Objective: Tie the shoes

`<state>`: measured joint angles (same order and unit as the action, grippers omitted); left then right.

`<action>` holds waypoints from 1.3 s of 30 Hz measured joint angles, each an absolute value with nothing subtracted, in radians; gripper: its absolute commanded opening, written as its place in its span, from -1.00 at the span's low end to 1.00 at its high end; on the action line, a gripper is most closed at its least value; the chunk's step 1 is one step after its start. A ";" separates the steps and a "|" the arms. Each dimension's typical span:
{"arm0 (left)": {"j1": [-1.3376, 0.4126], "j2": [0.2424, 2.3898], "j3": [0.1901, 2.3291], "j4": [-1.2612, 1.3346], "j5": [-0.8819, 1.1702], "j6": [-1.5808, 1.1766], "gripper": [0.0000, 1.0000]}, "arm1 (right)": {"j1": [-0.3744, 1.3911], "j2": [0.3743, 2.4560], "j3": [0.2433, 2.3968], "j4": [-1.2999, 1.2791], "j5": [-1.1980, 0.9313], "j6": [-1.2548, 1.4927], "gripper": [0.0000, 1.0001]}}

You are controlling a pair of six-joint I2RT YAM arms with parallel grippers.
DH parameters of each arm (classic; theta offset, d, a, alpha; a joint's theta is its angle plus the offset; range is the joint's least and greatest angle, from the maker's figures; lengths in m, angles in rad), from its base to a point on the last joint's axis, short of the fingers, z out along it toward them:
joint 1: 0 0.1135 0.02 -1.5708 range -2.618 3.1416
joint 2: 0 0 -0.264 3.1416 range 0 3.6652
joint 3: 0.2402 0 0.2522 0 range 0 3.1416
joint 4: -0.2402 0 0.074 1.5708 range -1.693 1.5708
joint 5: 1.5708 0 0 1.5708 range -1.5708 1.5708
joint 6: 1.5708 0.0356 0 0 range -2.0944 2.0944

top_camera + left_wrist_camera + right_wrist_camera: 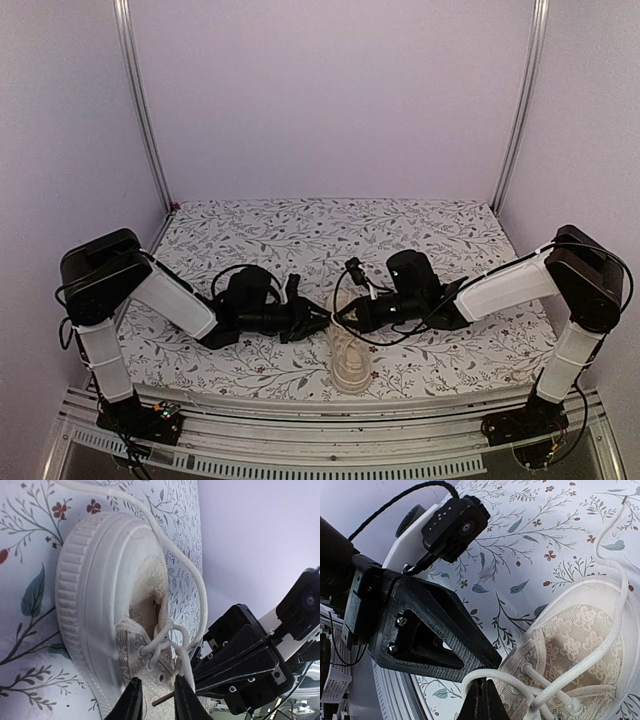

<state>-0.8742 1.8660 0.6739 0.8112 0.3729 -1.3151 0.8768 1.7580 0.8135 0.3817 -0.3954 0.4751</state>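
Observation:
The cream sneaker (352, 362) lies on the floral mat near the front edge, between both grippers. It fills the left wrist view (95, 590) and shows in the right wrist view (580, 625). My left gripper (318, 322) is open over the eyelets (156, 680); a brown lace tip (163, 698) lies between its fingers and a pale lace (202, 590) passes its right finger. My right gripper (347, 316) is shut (484, 682) on the brown-tipped end of the lace (520, 676), right beside the left gripper's finger (445, 630).
The floral mat (250, 230) covers the table. A loose lace end (606, 527) trails over the mat beyond the shoe. Plain walls and metal posts (140, 110) enclose the back and sides. Cables hang from both wrists.

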 measured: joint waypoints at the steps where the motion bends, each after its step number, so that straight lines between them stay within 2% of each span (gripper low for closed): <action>1: -0.875 1.866 0.670 0.820 0.371 -1.322 -0.53 | 0.877 1.758 0.812 0.386 -0.395 0.477 -0.96; 4: -0.876 1.865 0.661 0.841 0.362 -1.340 -0.60 | 0.877 1.758 0.810 0.397 -0.396 0.482 -0.97; 13: -0.885 1.864 0.658 0.878 0.347 -1.372 -0.99 | 0.877 1.758 0.804 0.408 -0.396 0.487 -0.96; 20: -0.886 1.864 0.658 0.878 0.342 -1.380 -1.00 | 0.877 1.758 0.804 0.410 -0.396 0.489 -0.93; 27: -0.890 1.825 0.658 0.873 0.332 -1.357 -1.00 | 0.878 1.727 0.781 0.386 -0.369 0.499 -0.18; 35: -0.894 1.732 0.665 0.821 0.323 -1.280 -1.00 | 0.873 1.509 0.737 0.191 -0.256 0.440 0.26; 39: -0.894 1.731 0.666 0.762 0.313 -1.253 -1.00 | 0.839 1.431 0.738 0.104 -0.216 0.389 0.35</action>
<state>-0.8936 1.7313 0.6659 0.7620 0.3126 -1.2533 0.8394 1.4307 0.7383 0.1040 -0.2161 0.3885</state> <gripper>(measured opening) 0.008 0.658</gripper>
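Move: The lace end that the right hand pinches sticks out between the left hand's parted fingers, about 1 cm to the left hand's right and level with it. The lace crossing on the shoe is about 1 cm ahead, 3 cm to the right of and 3 cm below the left hand; the shoe's middle is some 4 cm back, 4 cm to the right and 6 cm lower. From the right hand, the lace end is about 1 cm to the left at the same height. The left hand stays almost in place over the shoe while its slightly open fingers shut on the lace end, with the right hand still pinching it from the other side; only then does the left rise, climbing about 6 cm before easing down some 1.5 cm, its grip kept. Once the left has shut, the right fingers open well over halfway, let go of the lace and draw away to the right by about 6 cm and up 4 to 5 cm, the wrist turning slightly clockwise, which leaves the left alone holding the lace. ##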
